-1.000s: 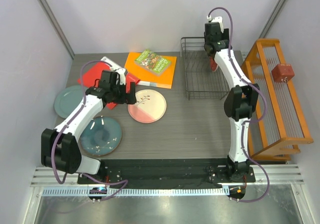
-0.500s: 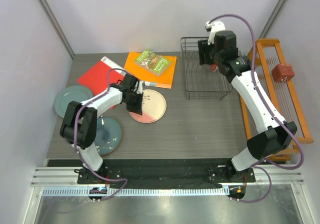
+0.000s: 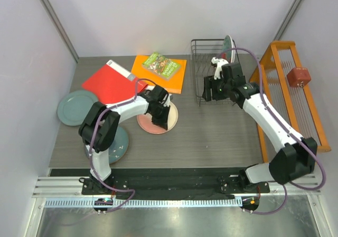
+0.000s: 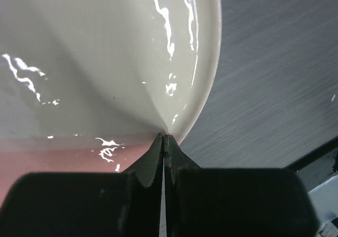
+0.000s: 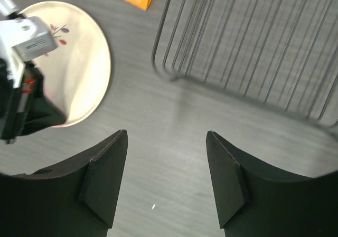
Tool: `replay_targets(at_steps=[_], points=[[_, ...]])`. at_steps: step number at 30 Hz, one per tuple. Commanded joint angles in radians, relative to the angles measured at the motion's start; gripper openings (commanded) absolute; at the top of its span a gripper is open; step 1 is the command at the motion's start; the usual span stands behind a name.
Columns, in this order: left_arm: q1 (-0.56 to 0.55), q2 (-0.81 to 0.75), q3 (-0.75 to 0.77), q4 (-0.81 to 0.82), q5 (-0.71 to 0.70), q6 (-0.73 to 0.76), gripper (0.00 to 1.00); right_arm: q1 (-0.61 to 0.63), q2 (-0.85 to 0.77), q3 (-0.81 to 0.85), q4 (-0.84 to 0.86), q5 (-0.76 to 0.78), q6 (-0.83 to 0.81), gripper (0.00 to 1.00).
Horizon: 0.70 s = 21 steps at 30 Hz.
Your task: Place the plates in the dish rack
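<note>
The cream-and-pink plate (image 3: 150,122) lies on the table left of centre. My left gripper (image 3: 163,115) reaches over it and pinches its right rim. In the left wrist view the plate (image 4: 105,63) fills the left part of the picture, and the left gripper (image 4: 166,139) is shut with the rim running into the tips. My right gripper (image 3: 209,91) hangs open over the front left corner of the black wire dish rack (image 3: 199,73). Bare table shows between its fingers (image 5: 167,132). One plate (image 3: 228,46) stands on edge at the rack's far right. The grey-green plate (image 3: 73,107) and the dark teal plate (image 3: 117,142) lie at the left.
A red book (image 3: 110,82) and an orange book (image 3: 174,77) with a green one (image 3: 161,65) on top lie at the back left. An orange wooden rack (image 3: 293,115) with a red cube (image 3: 298,77) lines the right side. My left arm covers part of the dark teal plate.
My left gripper moved right across the cream-and-pink plate and shut on its rim. The right arm drew back from the rack's far side to its front left corner, and a plate now stands there.
</note>
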Motion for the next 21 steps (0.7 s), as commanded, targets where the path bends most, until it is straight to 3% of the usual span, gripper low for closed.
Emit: replay_targets(at_steps=[1, 5, 11, 13, 14, 16, 18, 21], points=[[-0.137, 0.028, -0.056, 0.003, 0.036, -0.03, 0.0, 0.005, -0.144, -0.127, 0.029, -0.063, 0.064, 0.67], [-0.243, 0.04, -0.053, 0.037, 0.038, -0.034, 0.0, 0.003, -0.238, -0.221, 0.02, -0.074, 0.087, 0.67], [-0.355, 0.052, 0.078, -0.019, -0.002, -0.027, 0.0, -0.066, -0.345, -0.296, -0.043, -0.08, 0.107, 0.67], [-0.355, -0.007, 0.1, -0.041, -0.101, 0.004, 0.15, -0.11, -0.359, -0.285, -0.056, -0.1, 0.104, 0.68], [-0.354, -0.036, 0.101, -0.05, -0.138, 0.021, 0.35, -0.12, -0.37, -0.281, -0.057, -0.125, 0.098, 0.69], [-0.335, -0.133, 0.105, -0.082, -0.18, 0.052, 0.46, -0.136, -0.378, -0.285, -0.057, -0.171, 0.095, 0.7], [-0.315, -0.229, 0.097, -0.128, -0.2, 0.079, 0.65, -0.141, -0.384, -0.305, -0.049, -0.289, 0.111, 0.71], [-0.251, -0.346, 0.008, -0.132, -0.169, 0.055, 0.8, -0.144, -0.396, -0.395, 0.007, -0.448, 0.206, 0.71]])
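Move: The shut left fingertips are on the pink-and-white plate by its near-right rim; its middle lies about 7 cm ahead and 4 cm left. From this hand the dish rack's middle is some 25 cm ahead and 26 cm right, the dark blue plate about 7 cm back and 27 cm left. From the right hand, the pink-and-white plate's middle is roughly 26 cm left, 1 cm back and 19 cm below. Shut left fingers drag the plate roughly 14 cm back-right, then open and rise; right hand draws back. ##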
